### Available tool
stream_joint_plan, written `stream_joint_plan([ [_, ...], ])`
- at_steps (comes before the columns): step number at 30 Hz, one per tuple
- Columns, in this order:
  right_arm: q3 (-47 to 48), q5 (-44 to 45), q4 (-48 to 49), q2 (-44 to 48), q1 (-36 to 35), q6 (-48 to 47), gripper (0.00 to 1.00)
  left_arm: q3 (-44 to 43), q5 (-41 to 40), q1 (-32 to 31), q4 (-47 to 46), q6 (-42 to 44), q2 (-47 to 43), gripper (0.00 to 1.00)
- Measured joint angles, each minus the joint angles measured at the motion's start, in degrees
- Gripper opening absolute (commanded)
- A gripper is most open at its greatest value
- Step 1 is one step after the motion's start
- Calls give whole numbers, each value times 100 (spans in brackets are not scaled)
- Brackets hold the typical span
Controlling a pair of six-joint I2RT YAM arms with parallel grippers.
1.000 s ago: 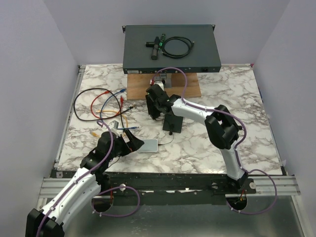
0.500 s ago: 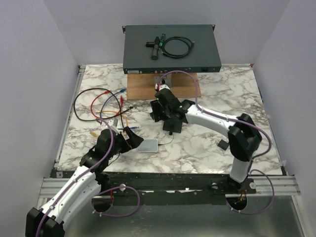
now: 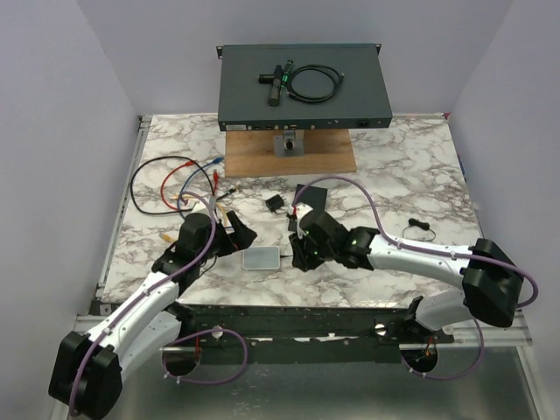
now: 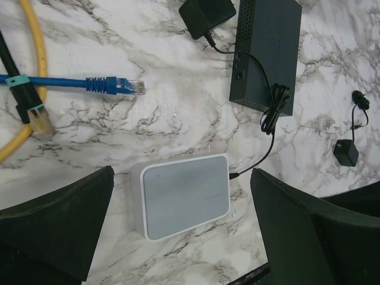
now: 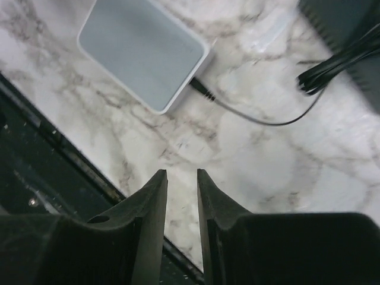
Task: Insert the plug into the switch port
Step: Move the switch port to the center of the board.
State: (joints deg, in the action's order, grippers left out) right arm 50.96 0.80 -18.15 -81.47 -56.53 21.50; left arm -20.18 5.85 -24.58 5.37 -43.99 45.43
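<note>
The small white switch (image 3: 262, 256) lies flat near the table's front edge. A thin black cable ends in the plug (image 5: 200, 89), which sits against the switch's (image 5: 142, 50) side; how deep it sits I cannot tell. In the left wrist view the same plug (image 4: 234, 175) touches the right side of the switch (image 4: 184, 195). My left gripper (image 3: 240, 236) hangs wide open behind and to the left of the switch, touching nothing. My right gripper (image 5: 181, 173) is just right of the switch, with a narrow empty gap between its fingers.
A dark box (image 4: 264, 53) with a bundled cord and a black adapter (image 4: 208, 15) lie behind the switch. Blue (image 4: 113, 86) and yellow (image 4: 38, 59) network cables lie at left. A large rack unit (image 3: 302, 87) on a wooden board (image 3: 293, 156) stands at the back. The table's front rail (image 5: 35, 178) is close.
My right arm has swung from the back centre down to the front, beside the white switch, and its jaws have narrowed. My left arm has shifted slightly and stays open.
</note>
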Motion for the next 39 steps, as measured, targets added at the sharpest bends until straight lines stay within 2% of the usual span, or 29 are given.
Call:
stream_joint_plan([
  [5,-669,-284,669,98,-341,295,1,-116,402,22,-525,138,664,85],
  [13,-1088,-391,1753,-131,-549,743,1,-337,1073,22,-1189,267,1659,72],
  [22,-1117,-387,2522,-619,-660,1106,1,-380,1263,26,-1390,262,2280,62],
  [31,-1119,-372,2848,-1224,-680,1338,1,-382,1287,125,-1434,260,2649,55],
  [39,-1088,35,2935,-1279,-688,1502,1,-372,1294,173,-1425,243,2691,49],
])
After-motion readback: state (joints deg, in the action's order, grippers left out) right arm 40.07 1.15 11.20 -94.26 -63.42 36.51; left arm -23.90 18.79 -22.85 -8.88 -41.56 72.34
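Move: The white switch port lies some 5 cm to the left hand's right, level with it fore and aft and about 9 cm down; the blue cable's plug is roughly 9 cm straight ahead of that hand, also on the table. For the right hand the switch port is about 11 cm to the left, 1 cm ahead and 8 cm down. From that same hand the black box sits some 17 cm ahead and 1 cm right, the power adapter about 19 cm ahead and 8 cm left. Both hands close in on the switch port: the left swings about 4 cm right, edging forward and turning slightly clockwise, then sinks some 5 cm towards its far left part, tipping down about 10 degrees as its wide-open fingers narrow to roughly half. The right hand shuts its empty fingers while drawing back some 4 cm and sinking, then goes about 5 cm left and on down, 7 cm lower in all, rolling a little and ending with its closed tips low by the port's near right corner; touch can't be made out. ##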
